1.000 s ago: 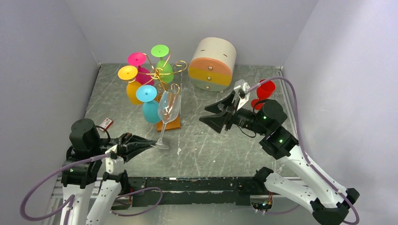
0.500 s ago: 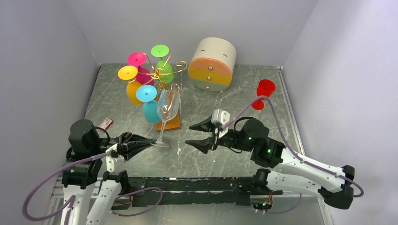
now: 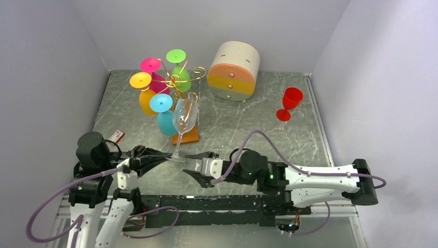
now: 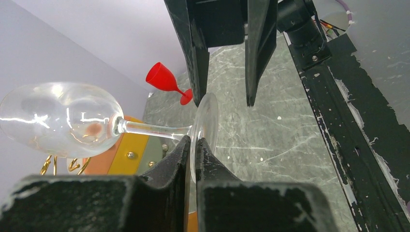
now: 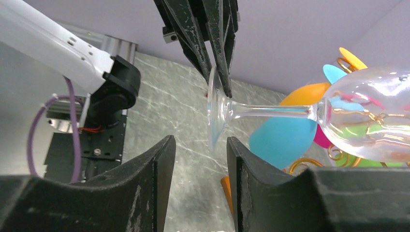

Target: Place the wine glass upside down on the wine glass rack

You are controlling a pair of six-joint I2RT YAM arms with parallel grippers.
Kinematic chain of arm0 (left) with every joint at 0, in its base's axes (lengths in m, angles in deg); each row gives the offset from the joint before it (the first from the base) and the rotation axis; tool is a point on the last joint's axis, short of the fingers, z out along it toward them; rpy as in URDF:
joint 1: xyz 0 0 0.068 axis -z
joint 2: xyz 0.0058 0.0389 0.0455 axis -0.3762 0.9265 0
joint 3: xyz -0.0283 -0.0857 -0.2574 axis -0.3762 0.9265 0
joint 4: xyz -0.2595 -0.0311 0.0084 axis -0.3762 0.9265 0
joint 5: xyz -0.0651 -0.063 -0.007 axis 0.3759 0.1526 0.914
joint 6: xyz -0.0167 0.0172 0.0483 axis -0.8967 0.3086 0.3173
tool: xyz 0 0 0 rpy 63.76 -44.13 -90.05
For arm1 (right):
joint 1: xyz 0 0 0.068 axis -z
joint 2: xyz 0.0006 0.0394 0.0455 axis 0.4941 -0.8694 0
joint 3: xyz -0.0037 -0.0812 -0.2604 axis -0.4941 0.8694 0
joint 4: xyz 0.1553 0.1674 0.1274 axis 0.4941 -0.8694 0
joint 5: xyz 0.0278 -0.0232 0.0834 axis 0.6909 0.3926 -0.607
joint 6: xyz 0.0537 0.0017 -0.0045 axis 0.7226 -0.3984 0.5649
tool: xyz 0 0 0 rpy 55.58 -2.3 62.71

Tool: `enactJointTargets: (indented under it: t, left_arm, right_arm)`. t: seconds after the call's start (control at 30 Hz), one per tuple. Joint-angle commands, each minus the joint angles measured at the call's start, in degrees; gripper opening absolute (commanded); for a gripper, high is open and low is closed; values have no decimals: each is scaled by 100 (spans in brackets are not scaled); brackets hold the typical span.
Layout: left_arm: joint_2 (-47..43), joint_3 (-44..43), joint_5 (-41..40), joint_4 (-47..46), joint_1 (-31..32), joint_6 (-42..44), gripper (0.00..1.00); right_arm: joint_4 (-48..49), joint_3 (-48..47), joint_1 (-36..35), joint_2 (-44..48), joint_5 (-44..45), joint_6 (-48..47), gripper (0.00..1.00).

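Observation:
A clear wine glass [image 3: 186,116] is held upright in the air in front of the wine glass rack [image 3: 178,80], a gold wire tree on a wooden base [image 3: 190,137]. My left gripper [image 3: 168,156] is shut on the rim of the glass's foot [image 4: 205,121]; the bowl [image 4: 58,118] points away from it. My right gripper [image 3: 190,165] is open just right of the foot. In the right wrist view its fingertips [image 5: 164,145] straddle the line of the foot [image 5: 215,113] without touching it.
Pink, green, yellow and blue glasses [image 3: 164,116] hang upside down on the rack. A round cream drawer box [image 3: 235,70] sits at the back, a red glass [image 3: 289,103] at the right, and a small red-and-white item [image 3: 118,136] near the left arm.
My right arm has swung from the back right, near the red glass, forward and left to the clear glass's foot, its jaws narrowing a little. The left gripper and the glass have not moved.

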Motion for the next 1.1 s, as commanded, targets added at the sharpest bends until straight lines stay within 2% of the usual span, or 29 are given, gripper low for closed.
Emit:
enactJointTargets:
  t: [0.0,0.33,0.53,0.67,0.73,0.87,0.97,1.07]
  left_arm:
    - [-126,47,51,-407,-27,112,7]
    - [-107,113,189,-589,-27,-84,7]
    - [-160,152,163,-700,-30,-199,7]
    - [-165,167,159,-771,-27,-262,7]
    - [-171,158,122,-788,-27,-287,7]
    - [-196,188,85,-817,-27,-315,7]
    - [-234,241,-6,-958,-27,-434,7]
    - [-277,311,-133,-1126,-27,-590,13]
  right_arm:
    - [382,-269,-121,-236,505,-406,45]
    - [852,-192,-192,-327,800,-222,22]
    - [712,-316,-208,-478,681,-100,20]
    - [768,-344,-210,-527,783,-51,24]
    - [812,-347,-210,-527,869,-31,19]
    - [701,-398,-213,-520,1017,85,0]
    - [590,-412,-218,-495,1084,242,0]
    - [498,-403,-217,-423,1214,435,0]
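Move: The clear wine glass lies roughly level, bowl outward, its foot still pinched by the left hand; the foot's middle is about 3 cm to that hand's right and level with it. From the right hand the foot is some 4 cm left, 2 cm ahead and about level, and the bowl about 16 cm ahead and 2 cm left. The hanging blue glass's foot lies roughly 21 cm ahead and 9 cm left, the rack's free curl about 24 cm straight ahead, both slightly lower. The right hand eases some 2 cm forward and 1.5 cm left onto the near side of the wine glass's foot, opposite the left fingers, turning clockwise by nearly 10 degrees as it comes. Its half-open fingers close in two stages, with a pause part-way, until they pinch the rim of the foot from both faces, while the left hand stays in place and keeps its own fingers shut on the other side of the foot. ##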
